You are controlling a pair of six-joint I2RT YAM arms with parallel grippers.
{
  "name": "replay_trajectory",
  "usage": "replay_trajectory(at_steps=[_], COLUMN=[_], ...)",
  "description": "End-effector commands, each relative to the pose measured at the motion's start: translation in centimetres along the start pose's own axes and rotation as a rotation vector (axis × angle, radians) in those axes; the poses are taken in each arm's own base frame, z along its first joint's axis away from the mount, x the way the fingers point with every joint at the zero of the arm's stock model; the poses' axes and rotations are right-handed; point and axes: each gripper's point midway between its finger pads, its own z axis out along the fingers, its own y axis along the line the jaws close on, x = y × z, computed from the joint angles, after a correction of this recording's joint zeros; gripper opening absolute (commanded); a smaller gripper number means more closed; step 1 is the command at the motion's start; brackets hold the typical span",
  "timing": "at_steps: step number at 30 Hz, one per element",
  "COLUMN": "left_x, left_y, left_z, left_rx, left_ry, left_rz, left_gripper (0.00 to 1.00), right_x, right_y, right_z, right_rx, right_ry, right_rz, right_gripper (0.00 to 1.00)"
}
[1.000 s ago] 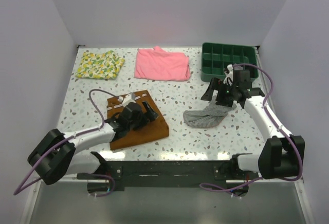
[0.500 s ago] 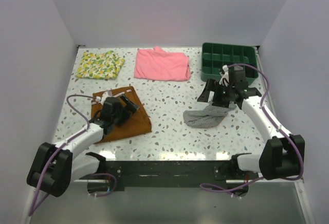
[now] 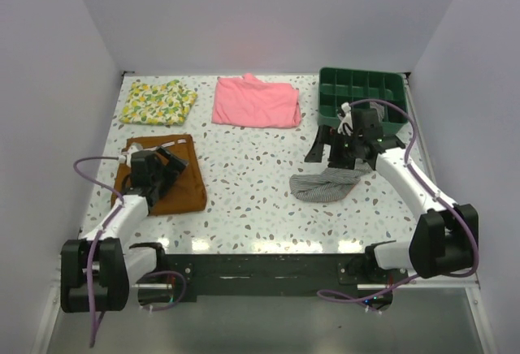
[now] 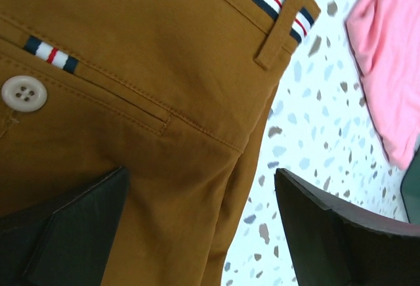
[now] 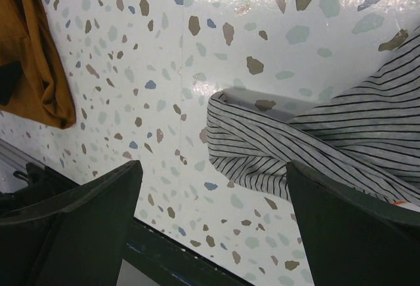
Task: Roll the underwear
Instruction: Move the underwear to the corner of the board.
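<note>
The underwear (image 3: 325, 184) is a grey-and-white striped bundle lying crumpled on the table right of centre. In the right wrist view its striped folds (image 5: 328, 138) fill the right side. My right gripper (image 3: 331, 148) hovers open just behind the underwear's left part. Its fingers (image 5: 213, 166) straddle the bundle's far edge and hold nothing. My left gripper (image 3: 165, 163) is open over the brown shorts (image 3: 166, 190) at the left. The shorts' right edge (image 4: 216, 187) runs between the fingers (image 4: 200, 173), which are not closed on it.
A pink folded garment (image 3: 256, 101) and a yellow patterned cloth (image 3: 157, 101) lie along the back. A green compartment tray (image 3: 322, 98) stands at the back right, close behind my right gripper. White walls enclose the table on three sides.
The brown shorts have slid from the table's middle to the left, with my left gripper over them. My right gripper has shifted a little left above the underwear, which has not moved.
</note>
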Motion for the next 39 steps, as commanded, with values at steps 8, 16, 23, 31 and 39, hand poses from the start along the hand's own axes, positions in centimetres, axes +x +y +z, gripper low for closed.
replay_trajectory(at_steps=[8,16,23,31,39], left_x=[-2.6,-3.7,-7.6,-8.0,-8.2], left_y=[8.9,4.3,-2.9,-2.2,2.2], left_z=[-0.7,-1.3,-4.0,-0.4,2.0], left_rx=[-0.250,0.000,0.285,0.255,0.039], left_ry=[-0.022,-0.025,-0.154,-0.102,-0.110], left_rz=[0.016,0.060,0.148,0.137,0.109], left_gripper=[1.00,0.97,0.98,0.97,0.98], right_x=[-0.9,-0.7,-0.8,-0.3,-0.2], right_y=[1.9,1.7,1.7,1.2,-2.9], right_z=[0.6,0.8,1.3,2.1,1.1], right_rx=[-0.020,-0.010,-0.003,0.017,0.240], right_ry=[-0.007,0.001,0.006,0.030,0.023], right_rz=[-0.027,-0.030,-0.033,-0.039,-0.079], right_gripper=[0.95,0.95,0.95,0.95,0.96])
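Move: The brown underwear lies flat right under the left gripper, its middle about 4 cm left, level fore and aft and some 2 cm below the hand point. The yellow-patterned cloth is roughly 23 cm ahead and 8 cm left, the pink cloth about 23 cm ahead and 23 cm right. From the right hand the underwear's middle is about 44 cm left, level fore and aft and 11 cm lower. Keep the open left fingers pressed down on the brown underwear and drag it left about 7 cm towards the board's left edge, slowing to a stop. Then lift off some 5 cm, tilting the tips up, reach forward about 3.5 cm towards the waistband, and sink nearly all the way again, still open. Ease the right hand down about 2.5 cm above the striped cloth. ##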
